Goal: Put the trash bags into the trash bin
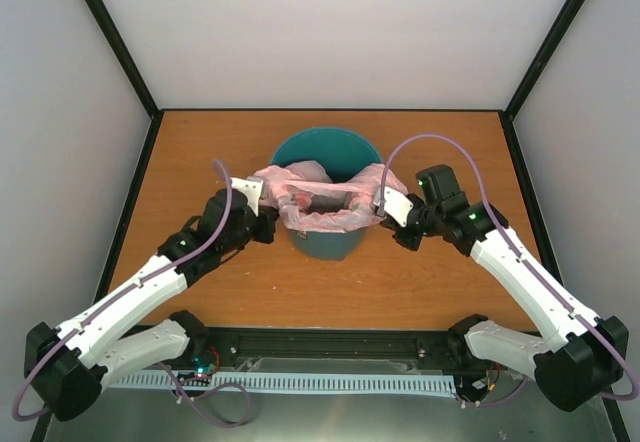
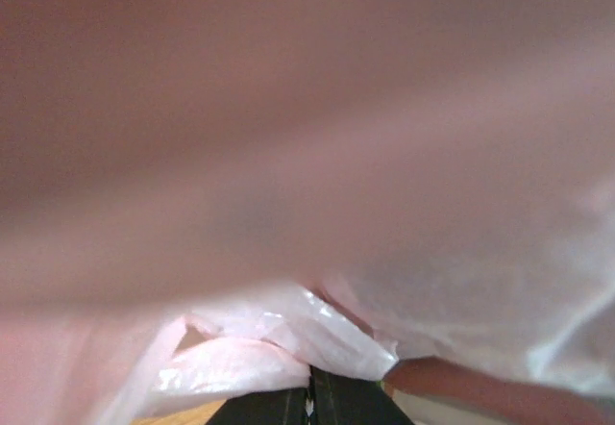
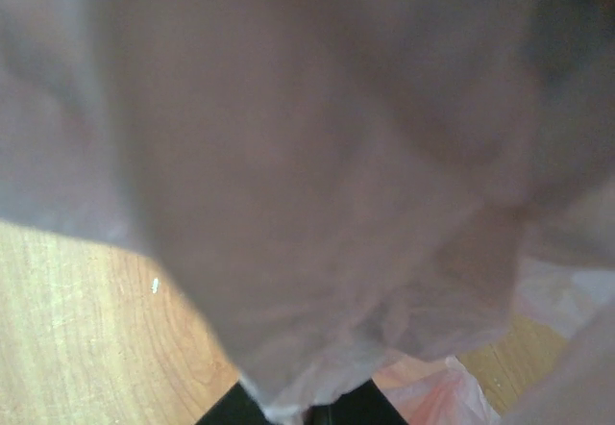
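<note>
The teal-green trash bin [image 1: 325, 244] stands upright in the middle of the wooden table. The thin pink trash bag [image 1: 318, 200] is stretched across the near part of its rim, its mouth partly open. My left gripper [image 1: 268, 202] is shut on the bag's left edge. My right gripper [image 1: 378, 202] is shut on the bag's right edge. In the left wrist view the pink bag [image 2: 307, 156] fills nearly the whole frame, with dark closed fingers [image 2: 317, 408] at the bottom. In the right wrist view the bag [image 3: 327, 175] also covers the jaws.
The wooden table [image 1: 200, 152] is enclosed by white walls with black corner posts [image 1: 115, 42]. Purple cables [image 1: 440, 142] loop off both arms. A black rail [image 1: 330, 347] runs along the near edge between the arm bases.
</note>
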`<state>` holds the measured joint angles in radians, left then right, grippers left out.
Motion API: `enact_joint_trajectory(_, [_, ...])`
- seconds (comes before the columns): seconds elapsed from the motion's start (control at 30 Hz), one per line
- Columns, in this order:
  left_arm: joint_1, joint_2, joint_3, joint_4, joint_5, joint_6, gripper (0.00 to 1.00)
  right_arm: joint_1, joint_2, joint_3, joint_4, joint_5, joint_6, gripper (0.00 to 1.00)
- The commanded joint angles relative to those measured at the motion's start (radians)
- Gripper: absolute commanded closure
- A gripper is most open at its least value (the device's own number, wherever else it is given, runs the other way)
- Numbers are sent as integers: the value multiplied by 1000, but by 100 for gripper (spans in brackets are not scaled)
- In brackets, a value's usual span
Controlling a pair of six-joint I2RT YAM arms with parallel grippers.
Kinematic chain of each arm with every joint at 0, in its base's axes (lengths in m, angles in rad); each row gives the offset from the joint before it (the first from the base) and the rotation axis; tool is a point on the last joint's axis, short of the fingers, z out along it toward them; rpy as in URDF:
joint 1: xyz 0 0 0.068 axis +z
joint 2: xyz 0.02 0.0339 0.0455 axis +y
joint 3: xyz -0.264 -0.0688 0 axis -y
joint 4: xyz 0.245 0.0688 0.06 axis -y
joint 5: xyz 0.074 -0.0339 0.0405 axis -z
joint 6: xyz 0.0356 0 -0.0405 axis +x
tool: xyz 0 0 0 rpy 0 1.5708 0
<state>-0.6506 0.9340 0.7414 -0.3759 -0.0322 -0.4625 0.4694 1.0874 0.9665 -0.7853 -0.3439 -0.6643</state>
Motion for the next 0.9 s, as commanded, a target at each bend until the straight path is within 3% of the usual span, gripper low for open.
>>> enact_joint_trajectory(0.0, [5,21,-47,87,110,-26,99,-36,1,-11,48,55,32,97])
enact_joint_trajectory(0.17, [3,4,-34,86,146,-24,99,-67,-25,-13,40,30,16,93])
enact_joint_trajectory(0.23, [5,-33,-11,41,100,-28,99,-68,-57,-3,20,0,18,87])
enact_joint_trajectory(0.3, [4,-72,27,-25,46,-19,98,-68,-99,30,-26,-54,52,73])
enact_joint_trajectory(0.4, [5,-116,86,-149,-17,-1,58,-66,-167,76,-88,-128,73,57])
enact_joint_trajectory(0.47, [5,-147,121,-214,-14,11,44,-66,-209,101,-127,-157,76,50])
enact_joint_trajectory(0.67, [5,-249,201,-355,37,24,26,-66,-267,155,-259,-188,52,36])
enact_joint_trajectory(0.87, [5,-285,302,-497,11,14,16,-66,-279,189,-330,-191,54,34])
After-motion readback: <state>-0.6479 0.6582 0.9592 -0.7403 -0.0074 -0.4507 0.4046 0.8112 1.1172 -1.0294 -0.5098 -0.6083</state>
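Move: Both hands hold the pink trash bag at the near corners of the trash bin's mouth. The middle of the bin's mouth lies about 12 cm ahead of the left hand, 11 cm to its right and some 3 cm higher; the bag's middle is roughly 4 cm ahead and 10 cm right, level with the hand. From the right hand the mouth's middle is about 14 cm ahead, 11 cm left and 3 cm up, the bag's middle about 6 cm ahead and 12 cm left, level. With the bag's edges still pinched, the left hand eases right and slightly down by a centimetre or two while the right hand nudges forward and to its right by about as much; then both sets of fingers open wide. As they open, the left hand rises about 10 cm, backing towards its base and drifting left, clear of the bag, and the right hand rises as far while drawing back some 8 cm from the bin, rolling its left side up about 10 degrees, with a strip of bag still hanging close by its finger. ##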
